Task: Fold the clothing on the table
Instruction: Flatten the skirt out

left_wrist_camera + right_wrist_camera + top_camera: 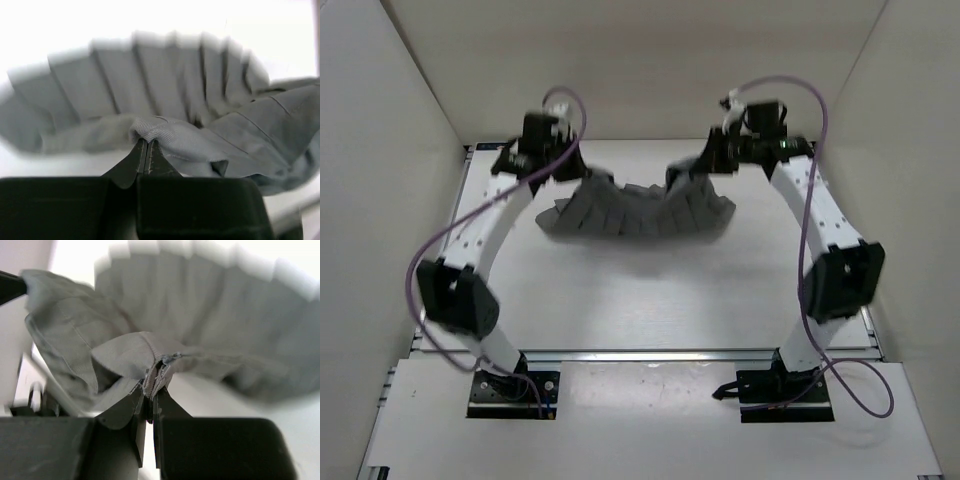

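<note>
The clothing, a grey pleated skirt, hangs in a sagging arc between both grippers over the far part of the white table. My left gripper is shut on the waistband at the skirt's left end; its wrist view shows the fingertips pinching the ribbed band of the clothing. At the right end my right gripper is shut on a bunched fold of waistband, the grey clothing fanning out beyond the gripper. The pleats hang down toward the table.
White walls close in the table on the left, right and back. A metal rail runs along the near edge by both arm bases. The purple cables loop beside each arm.
</note>
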Controlling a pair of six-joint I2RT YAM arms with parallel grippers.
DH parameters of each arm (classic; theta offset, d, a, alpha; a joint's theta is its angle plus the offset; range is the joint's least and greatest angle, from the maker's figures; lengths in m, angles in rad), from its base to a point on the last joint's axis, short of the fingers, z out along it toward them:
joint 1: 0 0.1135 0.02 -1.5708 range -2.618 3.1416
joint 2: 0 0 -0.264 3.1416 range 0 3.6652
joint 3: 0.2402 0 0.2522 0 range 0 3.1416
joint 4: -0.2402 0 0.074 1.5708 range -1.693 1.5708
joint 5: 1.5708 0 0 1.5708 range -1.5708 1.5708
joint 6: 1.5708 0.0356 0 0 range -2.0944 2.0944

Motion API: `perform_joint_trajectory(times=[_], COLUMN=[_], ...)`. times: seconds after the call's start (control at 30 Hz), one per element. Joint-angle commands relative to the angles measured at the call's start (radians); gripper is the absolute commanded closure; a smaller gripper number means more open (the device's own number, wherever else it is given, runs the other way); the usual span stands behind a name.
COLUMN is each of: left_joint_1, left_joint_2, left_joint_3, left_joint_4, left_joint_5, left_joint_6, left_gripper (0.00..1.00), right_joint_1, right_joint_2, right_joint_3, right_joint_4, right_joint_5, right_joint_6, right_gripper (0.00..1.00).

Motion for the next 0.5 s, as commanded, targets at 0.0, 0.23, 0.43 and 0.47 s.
perform_joint_trajectory(times=[0.0,0.23,0.43,0.47], left_joint_1=[0.064,0.108,0.07,0.062], left_joint_2=[0.229,0.094,-0.118,-0.155], left_joint_3=[0.619,0.516,-0.067,-0.188], left_joint_4=[-0.208,-0.047,0.129,0.145], left_joint_5=[-0.065,-0.041,-0.023,-0.023], left_joint_6=[0.128,0.091,0.045,0.031], left_gripper=[1.0,1.0,1.0,1.0], right_joint_1=[-0.028,-0.097,-0.086,-0.074], right_joint_2=[0.279,0.103,-0.081,-0.101], right_joint_3=[0.712,0.452,-0.064,-0.167], right_joint_4=[-0.147,0.073,0.249,0.281], right_joint_5=[0.002,-0.078,-0.07,-0.063], right_joint_6=[-0.072,-0.022,-0.026,-0.018], right_gripper=[1.0,1.0,1.0,1.0])
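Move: The waistband corners are already pinched in both grippers. The skirt's pleated hem, low over the table, has its middle about 8 cm ahead, 7 cm right and 20 cm below the left gripper; from the right gripper that is roughly 8 cm ahead, 11 cm left and 22 cm below. The hem's left corner is some 4 cm ahead and 15 cm left of the left gripper, its right corner about 10 cm ahead and 13 cm right of the right gripper, both equally low. Fling the skirt: keep both grippers shut on the waistband corners and whip them fast forward and up together, over the hem, some 12 cm each way, tipping the fingers upward about 20 degrees. Then snap both back nearly as far and begin to sink, easing the hands apart, the left going left and the right a little right. ##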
